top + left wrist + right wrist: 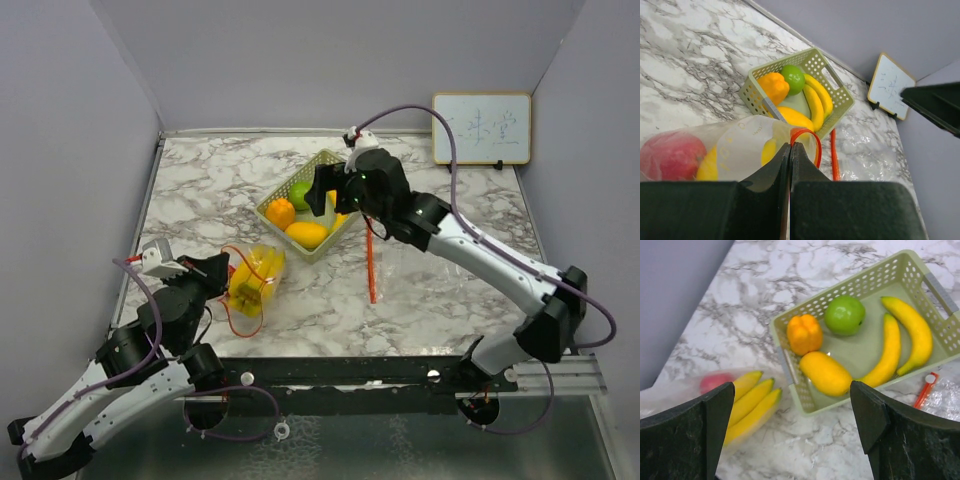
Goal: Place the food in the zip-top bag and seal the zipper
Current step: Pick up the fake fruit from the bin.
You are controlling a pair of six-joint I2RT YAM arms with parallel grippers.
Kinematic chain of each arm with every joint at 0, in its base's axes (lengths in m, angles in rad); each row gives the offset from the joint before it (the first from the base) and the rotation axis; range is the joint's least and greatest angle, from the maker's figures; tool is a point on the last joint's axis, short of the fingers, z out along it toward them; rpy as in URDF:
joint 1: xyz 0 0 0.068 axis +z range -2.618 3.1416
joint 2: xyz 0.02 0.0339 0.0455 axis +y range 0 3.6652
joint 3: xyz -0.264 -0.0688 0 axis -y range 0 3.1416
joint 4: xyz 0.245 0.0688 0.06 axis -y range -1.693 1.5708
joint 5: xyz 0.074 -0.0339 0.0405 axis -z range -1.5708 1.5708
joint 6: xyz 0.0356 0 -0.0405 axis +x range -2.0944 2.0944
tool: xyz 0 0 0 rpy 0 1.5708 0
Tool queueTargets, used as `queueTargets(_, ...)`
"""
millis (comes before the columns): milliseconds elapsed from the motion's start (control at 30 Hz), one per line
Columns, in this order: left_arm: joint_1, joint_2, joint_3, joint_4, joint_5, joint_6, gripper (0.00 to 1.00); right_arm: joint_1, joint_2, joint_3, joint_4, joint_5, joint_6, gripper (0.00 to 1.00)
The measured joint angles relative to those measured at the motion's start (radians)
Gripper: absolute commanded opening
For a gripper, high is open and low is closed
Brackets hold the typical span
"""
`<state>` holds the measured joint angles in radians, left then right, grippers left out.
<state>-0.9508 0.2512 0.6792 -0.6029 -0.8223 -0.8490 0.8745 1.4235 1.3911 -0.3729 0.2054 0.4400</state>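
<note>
The clear zip-top bag lies at the front left and holds a bunch of yellow bananas and a red apple. My left gripper is shut on the bag's rim by its red zipper. More food sits in the pale green basket: a green lime, an orange fruit, a yellow-orange fruit and two single bananas. My right gripper hangs open above the basket's near corner, holding nothing.
A second red zipper strip with crinkled clear plastic lies flat right of the basket. A small whiteboard leans on the back wall at the right. Grey walls close in the marble table on three sides.
</note>
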Motion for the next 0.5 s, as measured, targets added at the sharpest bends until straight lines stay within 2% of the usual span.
queueTargets(233,0.0,0.027,-0.02,0.117,0.016,0.04,0.0,-0.116,0.346,0.145,0.014,-0.077,-0.009,0.97)
queueTargets(500,0.0,0.14,0.001,0.238,0.076,0.055,0.0,-0.155,0.551,0.248,0.08,-0.132,-0.045,0.96)
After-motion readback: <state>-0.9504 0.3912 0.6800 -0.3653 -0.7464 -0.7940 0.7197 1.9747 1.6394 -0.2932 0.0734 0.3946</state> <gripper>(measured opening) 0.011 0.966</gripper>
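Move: The green fruit lies in the bin about 16 cm ahead of the open right hand, 6 cm to its left and 24 cm below. The orange pepper is some 6 cm nearer than it and 4 cm to its left. The mango is about 12 cm nearer and 3 cm to its right, and the bananas are 5 cm nearer and 11 cm to its right. From the left hand, which holds the bag, the green fruit is roughly 27 cm ahead, 12 cm right and 22 cm below. Swing the open right gripper down about 14 cm and forward about 12, drifting some 4 cm left, onto the space just above the green fruit. Tip the fingers some 10 degrees further down and keep them wide, touching nothing yet. Meanwhile carry the bag by its pinched mouth edge about 4 cm right and slightly up with the left gripper. ##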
